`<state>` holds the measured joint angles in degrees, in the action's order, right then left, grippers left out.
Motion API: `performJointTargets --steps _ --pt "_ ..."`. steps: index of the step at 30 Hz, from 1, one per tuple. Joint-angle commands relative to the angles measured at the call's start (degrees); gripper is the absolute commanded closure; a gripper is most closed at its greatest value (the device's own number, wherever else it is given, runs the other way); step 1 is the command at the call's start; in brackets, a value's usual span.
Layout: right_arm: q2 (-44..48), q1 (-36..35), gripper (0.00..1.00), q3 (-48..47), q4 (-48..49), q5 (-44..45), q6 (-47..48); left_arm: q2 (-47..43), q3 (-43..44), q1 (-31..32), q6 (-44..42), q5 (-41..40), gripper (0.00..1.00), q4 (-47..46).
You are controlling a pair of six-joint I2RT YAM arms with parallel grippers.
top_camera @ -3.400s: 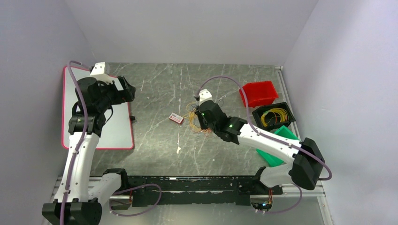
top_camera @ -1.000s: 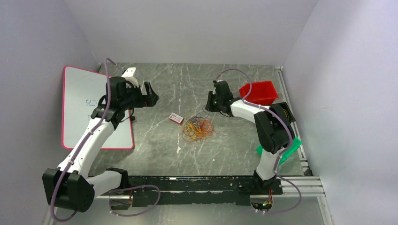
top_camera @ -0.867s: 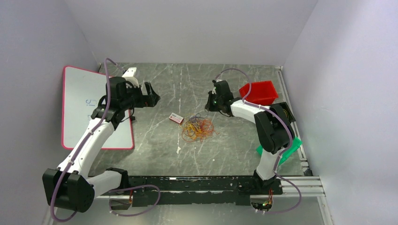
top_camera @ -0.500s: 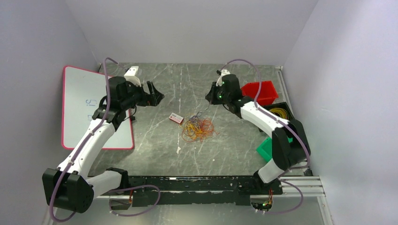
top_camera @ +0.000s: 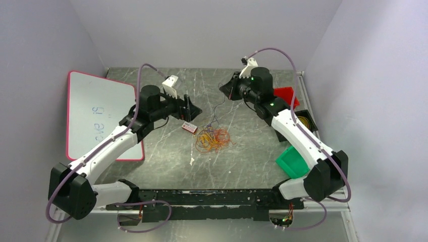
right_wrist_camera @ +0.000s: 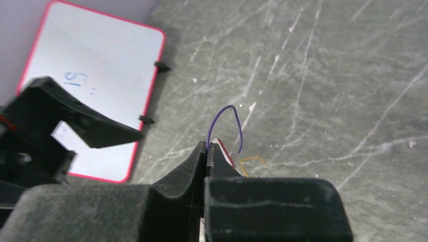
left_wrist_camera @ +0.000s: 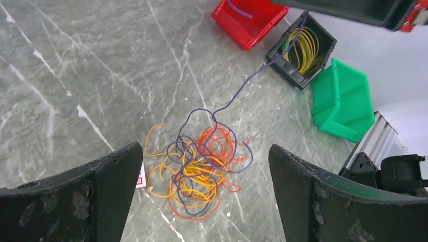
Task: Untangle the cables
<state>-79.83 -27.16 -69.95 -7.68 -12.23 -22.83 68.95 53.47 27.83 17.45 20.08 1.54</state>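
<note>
The cables (top_camera: 212,139) lie in a loose tangle of orange, yellow, red and purple strands on the grey table. My right gripper (top_camera: 223,91) hangs above and behind the tangle, shut on one thin purple cable (top_camera: 216,112) that rises slack from the pile. In the right wrist view the jaws (right_wrist_camera: 207,147) pinch that purple cable (right_wrist_camera: 227,113), whose free end loops over them. My left gripper (top_camera: 193,107) hovers just left of the pile, open and holding nothing. Its wrist view looks down on the tangle (left_wrist_camera: 202,171) between the fingers (left_wrist_camera: 75,196), with the purple cable (left_wrist_camera: 252,78) running up to the right.
A small white and red card (top_camera: 190,127) lies just left of the tangle. A red bin (left_wrist_camera: 250,20), a black bin (left_wrist_camera: 323,40) holding yellow wires and a green bin (left_wrist_camera: 343,101) stand at the right. A pink-edged whiteboard (top_camera: 93,113) lies at the left.
My right gripper has pulled up and back from the pile, drawing the purple cable out, still slack. My left arm has swung right, from beside the whiteboard to just left of the tangle.
</note>
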Motion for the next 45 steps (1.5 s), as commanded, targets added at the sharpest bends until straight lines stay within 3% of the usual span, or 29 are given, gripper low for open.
performJointTargets --steps 1,13,26,36,41,45 --pt "2.84 -0.31 1.0 -3.83 -2.67 -0.01 -3.31 1.21 -1.12 1.62 -0.31 0.65 0.01 -8.19" --pt "3.19 -0.53 1.0 -11.62 -3.17 -2.89 -6.65 7.25 0.75 7.78 -2.95 -0.83 0.03 -11.62" --pt "2.71 -0.62 1.0 -17.12 -4.3 -2.68 -6.96 10.94 1.08 9.95 -3.71 -0.93 0.05 -13.98" --pt "3.52 -0.62 1.0 -16.8 -4.14 -2.72 -7.73 15.01 2.21 12.04 -4.14 -2.01 0.39 -14.63" --pt "4.42 -0.62 1.0 -15.3 -4.12 -1.8 -7.87 16.55 4.68 12.11 -3.62 -0.61 0.78 -13.15" --pt "5.92 -0.62 1.0 -12.44 -3.16 -0.25 -8.18 15.71 5.23 12.13 -3.37 -0.76 0.93 -12.53"
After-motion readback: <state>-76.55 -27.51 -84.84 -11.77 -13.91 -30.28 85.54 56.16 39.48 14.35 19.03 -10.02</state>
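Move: A strand of the purple cable hangs from the right gripper, which already holds it; the part to grasp is roughly 9 cm right of the left hand, level fore-and-aft and about 5 cm lower. The cable tangle lies about 8 cm right, 1 cm ahead and 22 cm below the left hand, the matchbox about 3 cm left, 6 cm ahead and 22 cm below. From the right hand the tangle is some 6 cm back, 2 cm left and 25 cm below. Lift the right gripper about 13 cm almost straight up, tilting its fingers upward and keeping its pinch on the purple cable, then hold it there. Meanwhile bring the open left gripper some 9 cm right and 5 cm down to the hanging strand, turning slightly clockwise, and close it around the purple cable only once nearly there. ##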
